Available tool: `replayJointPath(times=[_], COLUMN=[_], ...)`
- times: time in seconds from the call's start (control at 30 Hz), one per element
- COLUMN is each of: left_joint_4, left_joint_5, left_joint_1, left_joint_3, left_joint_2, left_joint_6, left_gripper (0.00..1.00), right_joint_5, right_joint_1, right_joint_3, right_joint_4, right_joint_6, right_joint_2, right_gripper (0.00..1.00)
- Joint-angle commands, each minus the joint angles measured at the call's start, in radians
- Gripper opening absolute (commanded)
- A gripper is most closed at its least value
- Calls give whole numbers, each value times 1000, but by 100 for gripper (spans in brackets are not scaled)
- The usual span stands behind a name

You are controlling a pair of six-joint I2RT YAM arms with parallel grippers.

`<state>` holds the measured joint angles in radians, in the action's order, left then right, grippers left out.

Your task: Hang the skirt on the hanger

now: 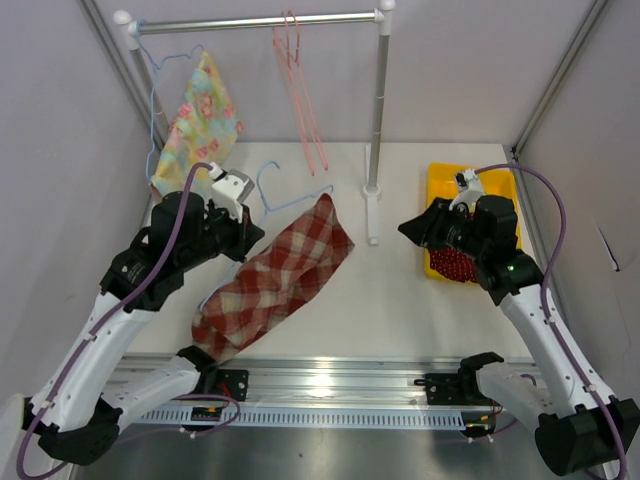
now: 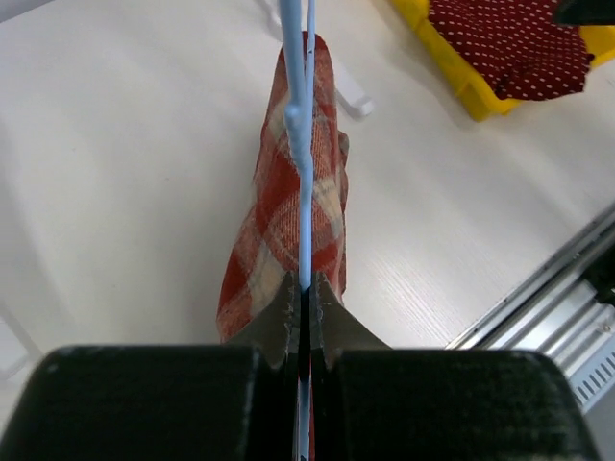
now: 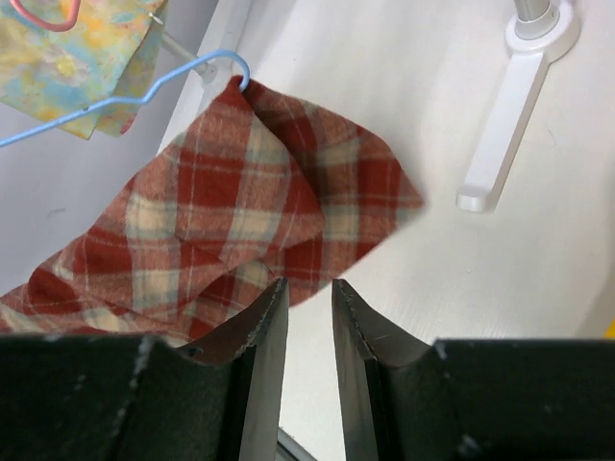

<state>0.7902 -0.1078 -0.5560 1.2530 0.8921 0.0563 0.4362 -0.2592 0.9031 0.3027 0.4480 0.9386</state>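
The red plaid skirt (image 1: 275, 275) hangs from its hanger above the table, running diagonally from near the left arm's base towards the rack foot. A light blue wire hanger (image 1: 268, 186) pokes its hook out at the skirt's upper end. My left gripper (image 1: 250, 236) is shut on the hanger's wire (image 2: 302, 182), which runs straight out from the jaws above the skirt (image 2: 279, 221). My right gripper (image 1: 408, 230) hovers to the skirt's right, open, with nothing between its fingers. In the right wrist view the gripper (image 3: 309, 286) sits just off the skirt's edge (image 3: 250, 221), with the hanger hook (image 3: 227, 61) beyond.
A clothes rack (image 1: 260, 22) at the back carries pink hangers (image 1: 300, 90) and a floral garment (image 1: 200, 120) on a blue hanger. Its white foot (image 1: 372, 215) stands mid-table. A yellow tray (image 1: 445, 185) with a dark red dotted cloth (image 1: 455, 262) lies at the right.
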Motion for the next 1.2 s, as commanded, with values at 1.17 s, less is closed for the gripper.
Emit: replayJointPath(times=[1.17], left_joint_4=[-37], left_joint_5=[-94], left_joint_1=[455], left_joint_3=[1008], left_joint_2=[674], left_joint_6=[143], left_gripper=[0], right_joint_5=[35], right_joint_1=[2], right_joint_3=[270], right_joint_4=[231], right_joint_6=[-45], right_joint_2=[-4], right_gripper=[33])
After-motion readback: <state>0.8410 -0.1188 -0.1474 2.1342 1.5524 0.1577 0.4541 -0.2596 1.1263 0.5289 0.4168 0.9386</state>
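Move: My left hand holds the blue hanger with the plaid skirt on it. The free stretch of rail for its hook lies about 33 cm ahead, 10 cm to the left and 17 cm above that hand. The floral skirt hangs some 22 cm ahead and 12 cm left, a little lower; the pink hangers are about 28 cm ahead and 10 cm right. From my empty right hand that stretch of rail is roughly 28 cm ahead, 44 cm left and 22 cm up. I carry the hanger and plaid skirt forward and up to the rail, about 19 cm out and 14 cm higher, drifting some 7 cm left towards the floral skirt. My left wrist swings about 25 degrees counter-clockwise while its fingers keep their pinch on the hanger. My right hand, touching nothing, rises about 5 cm, fingers still partly open. ##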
